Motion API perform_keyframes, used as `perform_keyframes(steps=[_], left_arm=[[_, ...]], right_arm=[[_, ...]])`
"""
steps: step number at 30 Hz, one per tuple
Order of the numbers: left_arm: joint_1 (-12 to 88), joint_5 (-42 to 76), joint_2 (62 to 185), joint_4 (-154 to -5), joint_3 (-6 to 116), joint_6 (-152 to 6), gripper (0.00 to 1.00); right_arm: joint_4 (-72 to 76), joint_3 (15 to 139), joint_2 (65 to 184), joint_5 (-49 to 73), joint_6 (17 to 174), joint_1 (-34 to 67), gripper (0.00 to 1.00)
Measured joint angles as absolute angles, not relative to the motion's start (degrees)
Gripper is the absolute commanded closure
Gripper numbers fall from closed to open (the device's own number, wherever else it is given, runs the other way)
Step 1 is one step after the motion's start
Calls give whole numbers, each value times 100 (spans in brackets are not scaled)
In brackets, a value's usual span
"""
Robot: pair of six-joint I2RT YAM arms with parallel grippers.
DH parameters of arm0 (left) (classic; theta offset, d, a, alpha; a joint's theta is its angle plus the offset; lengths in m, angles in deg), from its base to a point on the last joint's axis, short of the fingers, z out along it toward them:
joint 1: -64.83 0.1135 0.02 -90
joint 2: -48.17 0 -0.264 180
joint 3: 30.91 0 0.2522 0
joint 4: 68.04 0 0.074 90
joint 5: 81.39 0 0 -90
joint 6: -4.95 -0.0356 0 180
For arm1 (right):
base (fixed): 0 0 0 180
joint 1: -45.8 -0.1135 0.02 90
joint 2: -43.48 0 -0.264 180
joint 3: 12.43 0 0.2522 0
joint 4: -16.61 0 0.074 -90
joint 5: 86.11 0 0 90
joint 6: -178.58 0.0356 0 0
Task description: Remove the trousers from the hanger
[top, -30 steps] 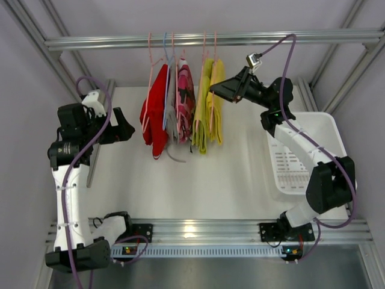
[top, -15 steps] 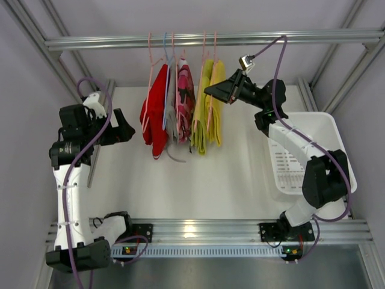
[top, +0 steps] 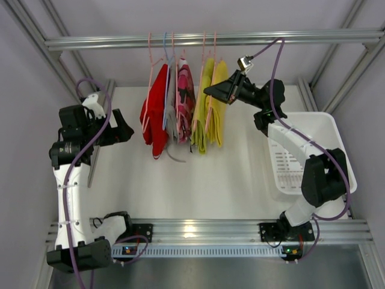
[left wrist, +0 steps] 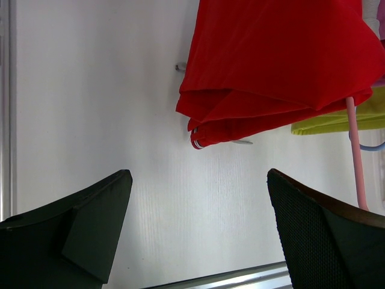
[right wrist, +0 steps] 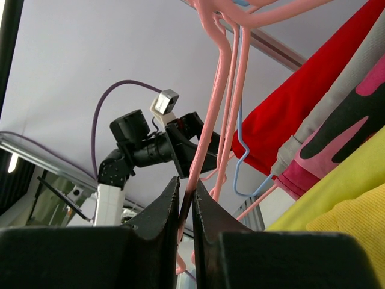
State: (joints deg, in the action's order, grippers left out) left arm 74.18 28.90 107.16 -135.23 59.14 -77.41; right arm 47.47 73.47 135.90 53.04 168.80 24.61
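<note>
Two trousers hang folded on pink hangers (top: 215, 51) from the top rail (top: 240, 39): a yellow-green pair (top: 201, 114) and a bright yellow pair (top: 216, 111) at the right end of the row. My right gripper (top: 208, 91) is at the bright yellow pair's upper edge. In the right wrist view the right gripper (right wrist: 187, 183) is shut on a pink hanger wire (right wrist: 210, 126), with yellow cloth (right wrist: 355, 223) at lower right. My left gripper (top: 129, 129) stands open left of the garments, nothing between its fingers (left wrist: 90, 223).
A red garment (top: 155, 111) and a pink patterned garment (top: 185, 99) hang left of the trousers, with a blue hanger (right wrist: 240, 162) among the pink ones. A white basket (top: 328, 129) sits at the table's right side. Frame posts stand at the back corners.
My right gripper moved left to the hangers above the yellow trousers and its jaws closed on a pink hanger wire. The left arm stayed still.
</note>
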Motion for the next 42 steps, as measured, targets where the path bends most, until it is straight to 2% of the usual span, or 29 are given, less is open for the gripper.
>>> perform_keyframes(steps=[26, 32, 37, 42], left_arm=[[7422, 3340, 10558, -13112, 5783, -7651, 1], [7429, 4396, 10538, -12697, 5916, -7273, 1], [7431, 5685, 10652, -11842, 6456, -6631, 1], [7431, 6455, 10866, -10817, 6917, -5896, 1]], right_arm=[[4428, 7830, 13212, 5509, 16813, 2498, 100], [4109, 7736, 12805, 5597, 16653, 2498, 100], [3945, 7356, 12178, 5664, 16474, 2498, 100], [3598, 7052, 11640, 5706, 16196, 2498, 100]])
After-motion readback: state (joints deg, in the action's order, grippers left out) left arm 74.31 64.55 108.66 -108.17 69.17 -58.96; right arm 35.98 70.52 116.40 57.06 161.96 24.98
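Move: The shut right fingers already hold the near side of the pink hanger. Its yellow trousers hang about 12 cm ahead, 1 cm right and 12 cm below that hand, with the rod some 18 cm straight ahead and 10 cm up. The green trousers are roughly 4 cm left of the yellow ones, level with them. From the left hand the yellow trousers are some 18 cm ahead and 30 cm right, and the red ones about 14 cm ahead and 10 cm right, both near hand height. Still pinching the pink hanger, the right hand first lifts it about 5 cm to unhook it, then draws it back from the rod roughly 9 cm, drifting a little right. Later the wide-open left hand climbs some 17 cm and swings right towards the held hanger, its fingers tipping up and turning clockwise. ##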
